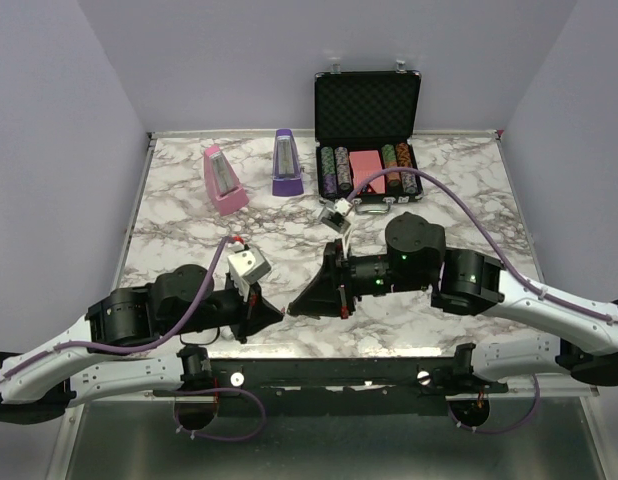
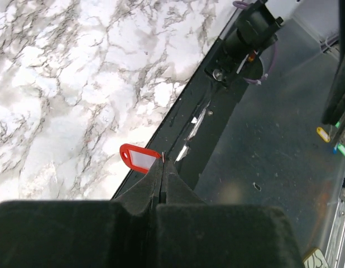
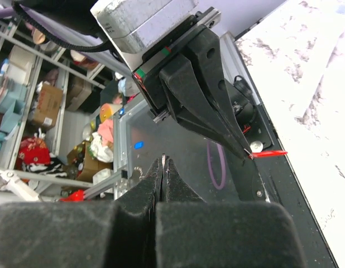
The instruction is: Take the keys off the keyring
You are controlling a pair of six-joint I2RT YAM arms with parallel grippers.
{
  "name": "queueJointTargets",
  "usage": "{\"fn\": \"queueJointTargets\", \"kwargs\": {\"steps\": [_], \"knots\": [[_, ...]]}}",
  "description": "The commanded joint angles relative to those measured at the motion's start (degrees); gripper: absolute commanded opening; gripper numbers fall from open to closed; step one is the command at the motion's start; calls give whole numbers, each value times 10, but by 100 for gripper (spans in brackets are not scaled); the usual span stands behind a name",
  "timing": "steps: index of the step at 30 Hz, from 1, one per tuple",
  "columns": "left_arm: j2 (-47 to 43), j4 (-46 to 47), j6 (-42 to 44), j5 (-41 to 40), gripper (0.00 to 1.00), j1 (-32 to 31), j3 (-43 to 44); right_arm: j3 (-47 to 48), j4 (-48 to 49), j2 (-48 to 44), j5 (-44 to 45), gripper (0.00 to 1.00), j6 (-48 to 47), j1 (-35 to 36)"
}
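My left gripper [image 2: 163, 163] is shut on the keyring, pinching the red tag at the end opposite its hole. It holds the tag in the air over the table's front edge. In the right wrist view the left gripper [image 3: 246, 151] reaches in from above, with the red tag [image 3: 270, 153] seen edge-on. My right gripper [image 3: 163, 162] is shut on a thin silvery key [image 3: 163, 157], of which only a sliver shows between the tips. In the top view the two grippers [image 1: 279, 312] [image 1: 293, 308] meet tip to tip near the front edge.
A pink metronome [image 1: 224, 180] and a purple metronome [image 1: 286, 162] stand at the back. An open black poker chip case [image 1: 367, 170] stands at the back right, with a small white object [image 1: 337, 213] in front of it. The table's front rail [image 2: 200, 120] lies below the grippers.
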Motion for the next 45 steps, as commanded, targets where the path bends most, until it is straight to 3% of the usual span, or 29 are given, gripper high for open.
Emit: {"fn": "queueJointTargets", "kwargs": {"steps": [1, 10, 20, 34, 45], "knots": [[18, 3, -26, -57, 0, -2, 11, -22, -4, -29, 73, 1, 12, 4], [42, -22, -49, -104, 0, -2, 29, -71, -22, -81, 230, 1, 43, 4], [43, -37, -83, -156, 0, 9, 4, -140, -27, -122, 303, 1, 80, 5], [106, -103, -126, -157, 0, 181, -33, -197, -39, -155, 328, 1, 127, 4], [99, -83, -104, -144, 0, 310, -95, -215, -29, -146, 318, 1, 143, 4]]}}
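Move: The red key tag is already pinched in the left fingertips, its middle about 3 cm ahead of them; from the right fingertips it lies roughly 6 cm ahead, 2 cm left and 8 cm below. The white microphone's middle is some 17 cm ahead of the left hand, 22 cm to its left and 27 cm below. The table's front edge runs almost straight beneath the left hand, about 28 cm down. The red tag, still pinched, travels with the left hand forward and down over the table, about 11 cm each way, swinging left towards the microphone in the second half while the hand turns some 45 degrees counter-clockwise and its fingers tip downwards. The right hand, fingers shut, backs off to its right while going forward and sinking about 9 cm, turning clockwise. ##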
